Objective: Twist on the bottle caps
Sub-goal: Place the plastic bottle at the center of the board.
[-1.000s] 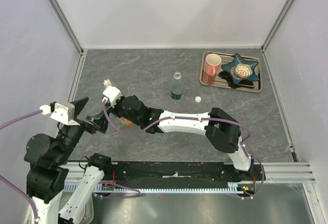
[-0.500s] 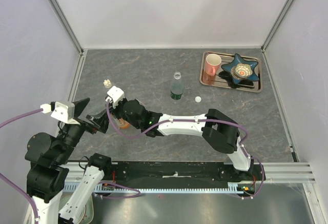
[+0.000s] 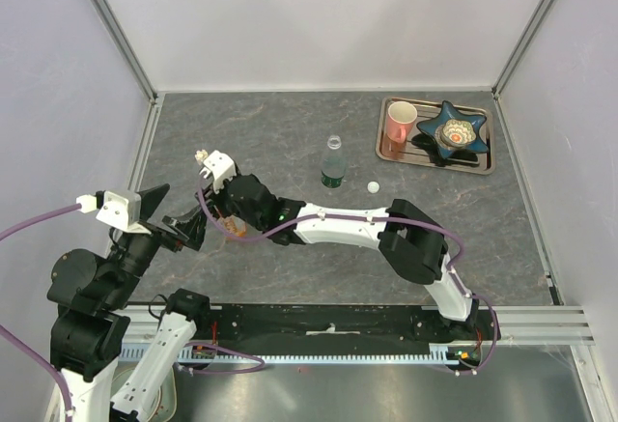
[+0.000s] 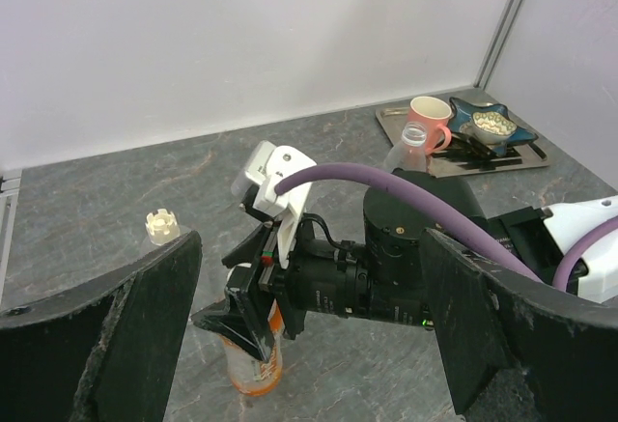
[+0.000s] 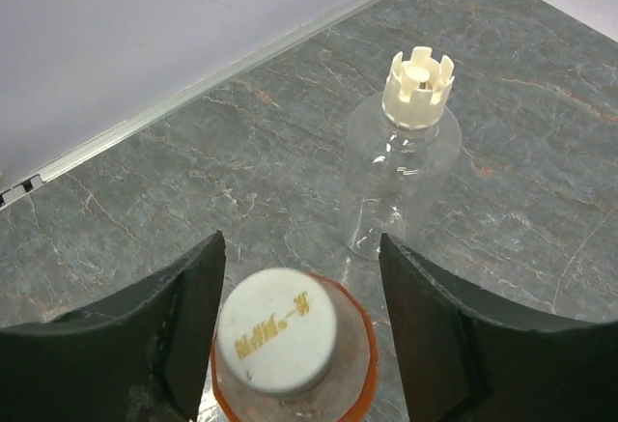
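Observation:
The orange bottle (image 5: 290,383) stands upright with a white cap (image 5: 277,329) on its neck. My right gripper (image 5: 301,277) is open, one finger on each side of that cap with gaps showing. Just beyond stands the clear bottle (image 5: 401,171), topped by a notched cream cap (image 5: 417,87). From above, the right gripper (image 3: 224,211) hovers over the orange bottle (image 3: 230,227) at the left of the table. The green-label bottle (image 3: 333,166) stands uncapped in the middle, with a loose white cap (image 3: 373,187) to its right. My left gripper (image 3: 174,214) is wide open, holding nothing, facing the orange bottle (image 4: 253,364).
A metal tray (image 3: 435,156) at the back right carries a pink mug (image 3: 399,123) and a blue star-shaped dish (image 3: 454,130). The right arm (image 3: 348,224) stretches across the near table toward the left. Walls enclose the table on three sides.
The right gripper's jaws have opened away from the orange bottle's cap, and its wrist has shifted slightly toward the back. The left arm has stayed still.

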You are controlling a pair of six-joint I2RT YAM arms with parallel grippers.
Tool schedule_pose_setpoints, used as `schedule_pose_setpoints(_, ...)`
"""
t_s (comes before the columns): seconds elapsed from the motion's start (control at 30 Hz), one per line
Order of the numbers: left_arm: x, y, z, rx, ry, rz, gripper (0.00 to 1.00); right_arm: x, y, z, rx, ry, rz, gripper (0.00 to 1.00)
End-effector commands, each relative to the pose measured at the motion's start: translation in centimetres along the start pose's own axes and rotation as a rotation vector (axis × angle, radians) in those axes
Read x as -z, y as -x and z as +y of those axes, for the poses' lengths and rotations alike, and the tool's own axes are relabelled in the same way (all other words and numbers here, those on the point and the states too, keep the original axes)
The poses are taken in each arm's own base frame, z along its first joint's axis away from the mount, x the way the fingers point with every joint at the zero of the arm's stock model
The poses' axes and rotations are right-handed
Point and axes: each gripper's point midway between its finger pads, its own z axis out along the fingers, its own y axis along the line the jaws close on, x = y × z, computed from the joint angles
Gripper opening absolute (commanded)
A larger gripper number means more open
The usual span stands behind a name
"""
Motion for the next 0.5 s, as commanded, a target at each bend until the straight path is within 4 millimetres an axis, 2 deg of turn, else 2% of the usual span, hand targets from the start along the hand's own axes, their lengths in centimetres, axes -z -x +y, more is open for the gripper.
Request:
schedule_pose_setpoints(0.0,-0.3,1.0,-0.2,0.009,-0.01,-0.03,0.99,-0.2,2.9,1.1,-0.02,0.047,-0.03,0.74)
schedule_pose_setpoints(0.13,-0.3,1.1,-0.3,0.012,-0.015,-0.031,0.99,0.2,4.5,1.3,-0.009,0.06,-0.048,0.87)
schedule_pose_setpoints(0.17,-0.3,1.2,-0.4,0.012,-0.016,-0.032,0.99,0.3,5.0,1.4,-0.006,0.064,-0.049,0.97)
schedule_pose_setpoints(0.37,-0.6,1.4,-0.5,0.01,-0.027,-0.033,0.99,1.2,9.0,0.5,0.022,0.05,-0.091,0.98)
schedule_pose_setpoints(0.43,-0.8,1.5,-0.5,0.004,-0.028,-0.028,0.99,2.1,11.4,-0.3,0.025,0.04,-0.122,0.98)
schedule_pose_setpoints(0.47,-0.8,1.5,-0.5,-0.002,-0.027,-0.027,0.99,2.5,11.8,-0.6,0.027,0.033,-0.118,0.98)
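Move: Just below the right hand's already loosened fingers stands the plastic bottle with the orange band, its middle some 7 cm down and about 1 cm back and 1 cm right. From that hand the clear bottle with the ivory cap is about 11 cm ahead and 4 cm left, and the green-label bottle roughly 14 cm ahead and 26 cm right, both standing on the board. From the left hand the plastic bottle lies about 13 cm ahead, level sideways and some 28 cm below. Opening its fingers the rest of the way on either side of the plastic bottle's white cap, the right hand lifts almost straight up by about 3.5 cm, away from the cap. It climbs slowly at first, then faster, keeping nearly the same slant and pointing forward-left. ##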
